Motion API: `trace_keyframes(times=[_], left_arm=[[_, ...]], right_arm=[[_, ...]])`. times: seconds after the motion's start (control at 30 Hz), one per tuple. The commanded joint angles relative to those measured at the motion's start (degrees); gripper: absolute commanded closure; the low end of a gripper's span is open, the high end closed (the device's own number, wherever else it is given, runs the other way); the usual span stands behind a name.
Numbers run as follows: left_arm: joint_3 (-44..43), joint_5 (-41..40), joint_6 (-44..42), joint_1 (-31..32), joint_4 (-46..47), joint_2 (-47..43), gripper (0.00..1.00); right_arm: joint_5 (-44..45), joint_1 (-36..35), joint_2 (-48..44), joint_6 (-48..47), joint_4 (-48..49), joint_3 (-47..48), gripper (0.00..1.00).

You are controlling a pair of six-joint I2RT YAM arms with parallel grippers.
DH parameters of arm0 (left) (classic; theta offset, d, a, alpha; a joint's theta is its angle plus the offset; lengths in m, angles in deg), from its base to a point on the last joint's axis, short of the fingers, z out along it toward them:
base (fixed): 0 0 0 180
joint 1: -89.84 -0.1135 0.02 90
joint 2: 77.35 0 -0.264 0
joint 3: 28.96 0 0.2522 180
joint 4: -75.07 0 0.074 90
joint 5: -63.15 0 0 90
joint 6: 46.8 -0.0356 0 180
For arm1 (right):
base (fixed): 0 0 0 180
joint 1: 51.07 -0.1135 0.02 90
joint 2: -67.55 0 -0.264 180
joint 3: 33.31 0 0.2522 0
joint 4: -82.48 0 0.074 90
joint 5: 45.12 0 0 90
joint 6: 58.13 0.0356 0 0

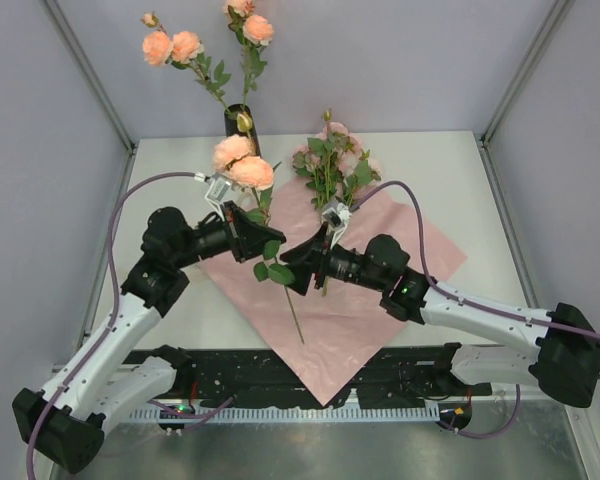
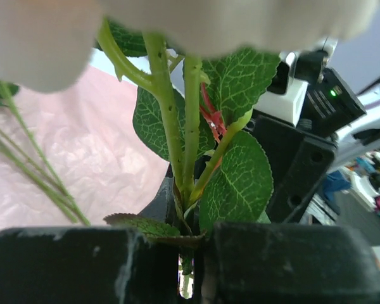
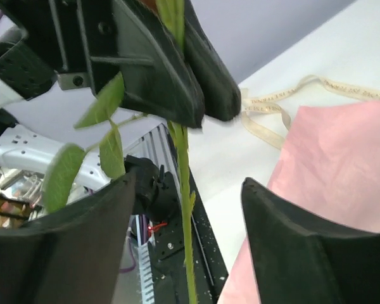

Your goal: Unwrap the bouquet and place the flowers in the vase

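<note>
The black vase (image 1: 233, 124) stands at the back of the table with several peach-pink roses (image 1: 172, 46) in it. My left gripper (image 1: 263, 240) is shut on the stem (image 2: 187, 158) of a flower with two blooms (image 1: 242, 163). Its long stem (image 1: 294, 318) hangs down over the pink sheet. My right gripper (image 1: 294, 262) is open, its fingers (image 3: 285, 240) standing either side of that stem (image 3: 185, 190) without touching it, just below the left gripper (image 3: 158, 57). More flowers (image 1: 332, 165) lie on the opened pink wrapping paper (image 1: 360, 310).
A cream ribbon (image 3: 285, 107) lies loose on the white table beside the paper. Grey walls enclose the table on three sides. The black base rail (image 1: 280, 370) runs along the near edge.
</note>
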Motion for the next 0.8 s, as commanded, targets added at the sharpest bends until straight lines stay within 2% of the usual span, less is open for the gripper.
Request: trace_keyframes(times=[0.0,0.03,0.1,0.23,0.3,0.37,0.47,0.6,0.77], left_arm=[[-7.9,-10.8,-11.7,0.2,-9.8,1.0,1.00],[-9.8,-14.5,-14.7,0.2,-11.3,1.2,1.00],[-12.4,-24.6,-19.7,0.1,-12.7,1.5,1.00],[-16.2,-44.8,-29.7,0.1,-5.9,3.6,1.00],[-18.4,-51.1,-34.2,-0.1,0.5,6.2,1.00],[-22.0,-52.9,-38.1,-0.9,6.4,10.0,1.00],[-31.1,-53.3,-42.7,-2.5,8.1,17.7,1.00],[-43.6,-52.9,-44.2,-5.3,8.1,27.7,1.00],[-51.2,-51.6,-45.0,-7.6,14.1,36.0,1.00]], right_arm=[[9.6,-0.2,-4.5,-0.2,-0.2,-3.0,0.19],[11.9,-0.2,-5.2,-0.4,-1.0,-3.7,0.11],[16.0,-0.2,-7.4,-1.4,-5.3,-4.4,0.02],[27.7,-0.2,-14.0,-3.4,-11.5,-7.0,0.05],[31.6,-0.2,-16.8,-4.0,-12.9,-8.8,0.05],[34.5,-0.2,-19.6,-4.5,-14.2,-10.0,0.04],[38.7,-0.1,-22.3,-5.0,-15.5,-11.5,0.05],[42.3,-0.1,-24.7,-5.0,-15.0,-13.2,0.05],[42.1,-0.1,-24.0,-4.5,-13.8,-13.3,0.05]])
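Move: The left hand already grips the flower's stem. From it the vase's middle is roughly 38 cm ahead, 10 cm to the left and 15 cm lower, with the blossoms already in the vase some 18 cm above this hand. Around the stem, the right hand's fingers are already half open. The remaining flowers' stems lie on the paper about 12 cm ahead of the right hand, 9 cm to its right and 20 cm below. The left hand keeps its pinch on the stem and draws the flower out of the right fingers, which open fully and let it go. It carries the flower some 25 cm forward towards the vase, rising almost 20 cm and veering left, while the wrist swings the fingers from pointing right to forward and slightly up. The right hand pulls about 13 cm right, slightly forward and down, turning clockwise towards the remaining stems. ##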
